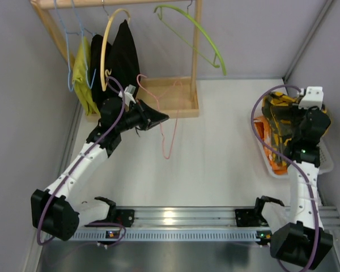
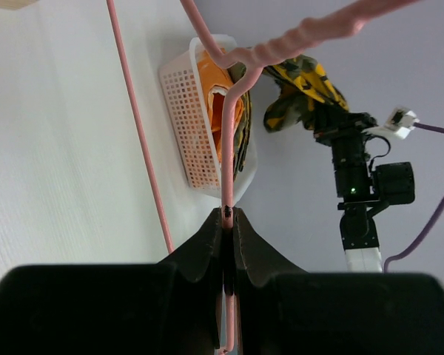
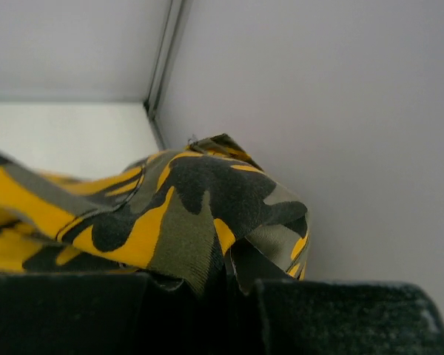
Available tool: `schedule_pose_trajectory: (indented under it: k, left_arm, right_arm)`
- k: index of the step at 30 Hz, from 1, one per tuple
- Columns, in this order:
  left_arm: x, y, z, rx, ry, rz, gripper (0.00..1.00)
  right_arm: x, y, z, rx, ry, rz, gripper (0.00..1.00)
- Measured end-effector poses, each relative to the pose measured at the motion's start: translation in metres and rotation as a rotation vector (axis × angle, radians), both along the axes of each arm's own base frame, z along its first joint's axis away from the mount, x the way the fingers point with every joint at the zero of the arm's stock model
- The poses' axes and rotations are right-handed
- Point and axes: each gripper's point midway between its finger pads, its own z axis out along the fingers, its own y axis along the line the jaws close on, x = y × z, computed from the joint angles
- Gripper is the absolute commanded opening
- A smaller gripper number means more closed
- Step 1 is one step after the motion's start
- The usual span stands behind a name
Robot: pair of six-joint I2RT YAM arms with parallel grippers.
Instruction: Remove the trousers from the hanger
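The pale-pink wire hanger (image 1: 162, 139) is bare and hangs from my left gripper (image 1: 160, 118), in front of the wooden rack. In the left wrist view my left gripper (image 2: 228, 216) is shut on the hanger's wire (image 2: 228, 140). The camouflage trousers (image 1: 280, 112) are off the hanger, bunched at the right, held by my right gripper (image 1: 306, 122) above a white basket (image 1: 326, 161). In the right wrist view the trousers (image 3: 185, 214) are pinched in my right gripper (image 3: 240, 281), close to the right wall. They also show in the left wrist view (image 2: 303, 85).
A wooden rack (image 1: 173, 105) at the back carries a yellow hanger with a black garment (image 1: 123, 54), blue hangers with a yellow-green garment (image 1: 84, 71), and a lime-green hanger (image 1: 198, 34). The basket (image 2: 196, 126) holds orange clothes. Walls stand close on left and right.
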Motion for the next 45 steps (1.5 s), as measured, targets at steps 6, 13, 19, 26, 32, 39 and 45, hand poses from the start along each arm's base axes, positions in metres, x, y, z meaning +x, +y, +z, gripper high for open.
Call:
schedule_pose_trajectory:
  k: [6, 13, 19, 26, 32, 39, 45]
  left_arm:
    - [-0.001, 0.000, 0.011, 0.015, -0.064, -0.019, 0.00]
    - [-0.009, 0.003, 0.033, 0.044, -0.188, -0.037, 0.00]
    - [-0.012, 0.003, 0.047, 0.113, -0.275, -0.057, 0.00]
    - [0.007, 0.003, 0.069, 0.236, -0.354, -0.018, 0.00]
    - [0.031, 0.020, 0.069, 0.384, -0.365, 0.093, 0.00]
    - [0.061, 0.028, 0.082, 0.537, -0.429, 0.160, 0.00]
    - [0.100, 0.030, 0.121, 0.622, -0.544, 0.240, 0.00]
  right_arm:
    - [-0.024, 0.015, -0.082, 0.057, 0.229, 0.047, 0.00]
    - [-0.036, 0.026, -0.135, 0.072, 0.414, 0.112, 0.01]
    - [-0.049, 0.032, -0.171, 0.074, 0.560, 0.185, 0.48]
    - [-0.060, 0.044, -0.176, 0.144, 0.633, 0.264, 0.88]
    - [-0.050, 0.051, -0.132, 0.140, 0.565, 0.308, 0.99]
    - [-0.047, 0.060, -0.092, 0.167, 0.495, 0.343, 0.99]
    - [-0.047, 0.070, -0.059, 0.209, 0.433, 0.371, 0.99]
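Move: The basket that the camouflage trousers are being lowered to has its middle roughly 28 cm below the right hand, 5 cm ahead and 2 cm left; the orange garment in it lies about 7 cm left of the hand and 5 cm ahead. From the left hand, the rail's free stretch is some 22 cm ahead, 7 left, 25 up; the black trousers hang 20 ahead, 16 left, 5 up, the green hanger 18 ahead, 9 right, 16 up. The camouflage trousers, still pinched by the right hand, go down about 18 cm into the basket, slightly back and left, fingers tipping down; the fingers then open wide and the hand rises some 12 cm clear. The pink hanger stays gripped in the left hand, which lifts it, then also pushes forward towards the rail, about 12 cm up and 10 forward, wrist turning some 50 degrees. ##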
